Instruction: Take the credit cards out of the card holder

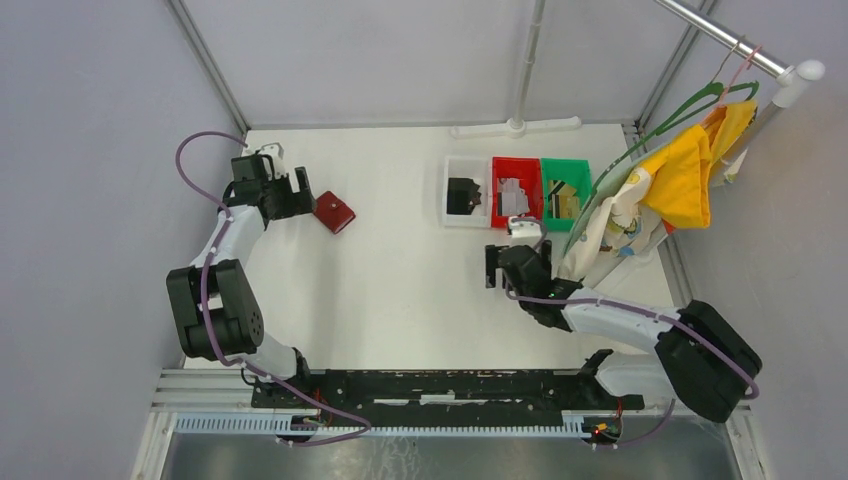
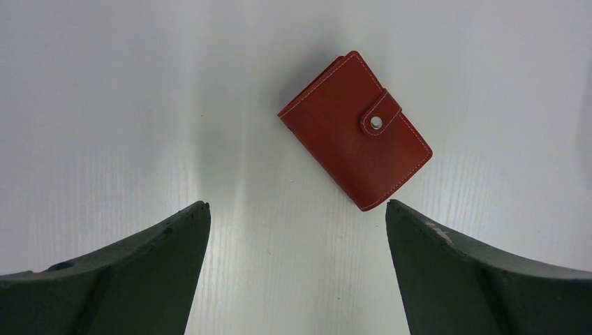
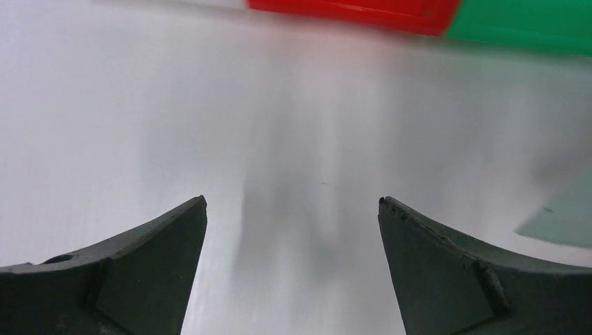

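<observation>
The card holder (image 1: 334,212) is a small dark red wallet lying flat on the white table at the far left. It is folded shut, with its strap tab snapped down (image 2: 377,122). The credit cards are hidden from view. My left gripper (image 1: 304,193) sits just left of the holder and points at it. In the left wrist view it stands open (image 2: 296,204), the holder (image 2: 356,132) lies just ahead of the fingertips, and nothing is between them. My right gripper (image 1: 505,262) hovers over bare table in front of the bins, open and empty (image 3: 293,201).
Three small bins stand in a row at the back: a clear one (image 1: 450,175), a red one (image 1: 498,172) and a green one (image 1: 584,180), each holding flat dark, grey or tan pieces. Yellow and patterned cloth (image 1: 680,175) hangs from a rail at the right, close to the right arm.
</observation>
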Action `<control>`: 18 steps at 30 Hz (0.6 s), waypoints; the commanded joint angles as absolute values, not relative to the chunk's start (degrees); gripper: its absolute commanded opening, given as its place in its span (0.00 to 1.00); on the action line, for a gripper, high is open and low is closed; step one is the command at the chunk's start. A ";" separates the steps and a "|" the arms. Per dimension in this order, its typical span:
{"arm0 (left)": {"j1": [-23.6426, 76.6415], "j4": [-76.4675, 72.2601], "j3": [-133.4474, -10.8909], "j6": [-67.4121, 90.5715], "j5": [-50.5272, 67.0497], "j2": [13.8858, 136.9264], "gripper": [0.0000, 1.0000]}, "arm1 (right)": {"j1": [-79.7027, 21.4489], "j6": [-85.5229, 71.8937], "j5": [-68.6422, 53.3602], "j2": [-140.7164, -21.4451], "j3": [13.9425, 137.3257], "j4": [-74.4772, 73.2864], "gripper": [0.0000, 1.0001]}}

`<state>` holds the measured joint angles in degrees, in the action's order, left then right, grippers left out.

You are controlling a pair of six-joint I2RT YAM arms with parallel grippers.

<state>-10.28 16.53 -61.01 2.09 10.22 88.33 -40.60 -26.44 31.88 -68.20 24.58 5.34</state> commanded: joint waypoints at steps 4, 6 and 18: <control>-10.57 18.04 -61.71 2.96 13.13 88.42 1.00 | -51.45 -27.86 37.64 -81.56 43.22 1.88 0.98; -10.55 18.47 -61.70 2.46 13.01 88.50 1.00 | -51.85 -27.40 37.49 -86.13 49.91 -0.70 0.98; -10.53 20.56 -62.58 0.36 14.72 89.01 1.00 | -43.80 -22.47 36.65 -110.62 90.18 -19.36 0.93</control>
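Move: The red card holder lies flat some 47 cm to the right hand's left, about 18 cm ahead and 5 cm below it. From that same hand, the white bin's middle is roughly 22 cm ahead and 10 cm left, and the red bin's is 22 cm ahead and 3 cm right. From the left hand, the card holder is about 7 cm ahead, 6 cm right and 10 cm below. Nothing is touched by the fingers: the right hand sweeps fast towards the card holder, about 19 cm to the left. It goes level at first, then also forward some 12 cm and up almost 10 cm, past the near side of the white bin, fingers staying wide open. The open left hand only eases 2 cm back, right and down near the holder. ##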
